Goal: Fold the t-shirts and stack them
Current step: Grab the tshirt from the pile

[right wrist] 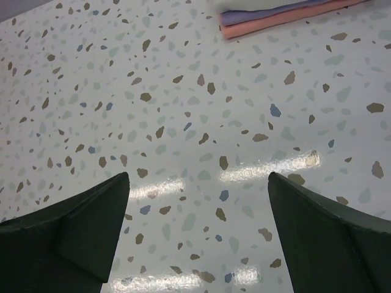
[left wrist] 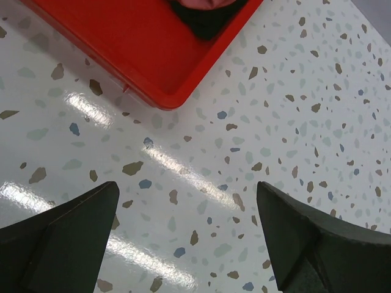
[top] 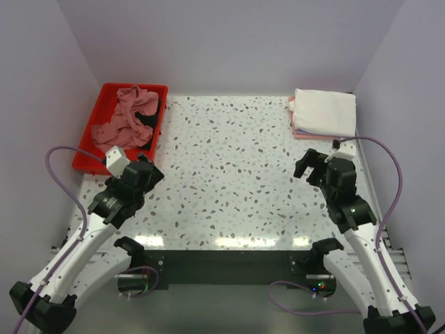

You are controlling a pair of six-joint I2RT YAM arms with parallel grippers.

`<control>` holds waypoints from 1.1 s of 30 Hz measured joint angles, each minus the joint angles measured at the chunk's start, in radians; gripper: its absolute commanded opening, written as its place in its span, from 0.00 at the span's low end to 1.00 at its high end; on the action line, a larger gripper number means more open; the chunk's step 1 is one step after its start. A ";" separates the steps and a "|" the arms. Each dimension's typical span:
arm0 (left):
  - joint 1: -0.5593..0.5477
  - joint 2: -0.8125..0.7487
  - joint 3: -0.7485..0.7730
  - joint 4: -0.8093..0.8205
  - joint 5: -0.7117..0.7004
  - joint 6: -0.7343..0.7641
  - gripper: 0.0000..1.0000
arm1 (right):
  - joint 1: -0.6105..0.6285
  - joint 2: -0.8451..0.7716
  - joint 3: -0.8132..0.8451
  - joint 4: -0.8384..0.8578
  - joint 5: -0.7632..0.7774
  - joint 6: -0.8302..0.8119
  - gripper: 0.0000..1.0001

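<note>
Crumpled t-shirts lie in the red tray (top: 91,139) at the back left: a dusty-rose one (top: 127,118) over a black one (top: 153,106). Folded t-shirts form a stack at the back right, a white one (top: 324,111) on top with pinkish edges (top: 297,132) below. My left gripper (top: 151,169) hovers open just off the tray's near corner. In the left wrist view the tray corner (left wrist: 140,55) and a bit of black cloth (left wrist: 208,18) lie beyond my open left gripper (left wrist: 188,195). My right gripper (top: 314,161) (right wrist: 198,183) stands open over bare table, short of the stack's layered edge (right wrist: 287,15).
The speckled tabletop (top: 236,167) runs between the tray and the stack. White walls close in the back and both sides. Purple cables loop beside each arm.
</note>
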 measured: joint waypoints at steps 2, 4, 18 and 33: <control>0.000 0.001 0.000 0.000 -0.001 -0.001 1.00 | 0.000 -0.008 0.000 0.001 -0.001 0.005 0.99; 0.000 0.009 0.000 0.003 0.000 -0.001 1.00 | 0.000 -0.014 -0.005 0.005 -0.005 0.006 0.99; 0.054 0.295 0.067 0.163 0.012 0.064 1.00 | 0.000 -0.028 -0.061 0.059 -0.084 0.005 0.99; 0.499 0.650 0.249 0.467 0.278 0.325 1.00 | 0.000 0.082 -0.062 0.069 -0.210 0.000 0.99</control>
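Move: Inside the red bin, the pink t-shirt the left hand goes for has its middle about 22 cm ahead of that hand, 9 cm to its left and some 14 cm below. The black t-shirt shows beside it, roughly 20 cm ahead and 4 cm left; the bin's middle is about 19 cm ahead and 12 cm left. From the right hand, the pink t-shirt is roughly 58 cm left and 19 cm ahead. Reaching forward with fingers wide open, the left hand passes over the bin's near end towards the pink t-shirt, about 15 cm forward, bending left by some 8 cm in the later half and sinking slightly. Meanwhile the empty, open right hand drifts left about 4 cm, sinks about as much after a tiny rise, and turns a little counter-clockwise. ##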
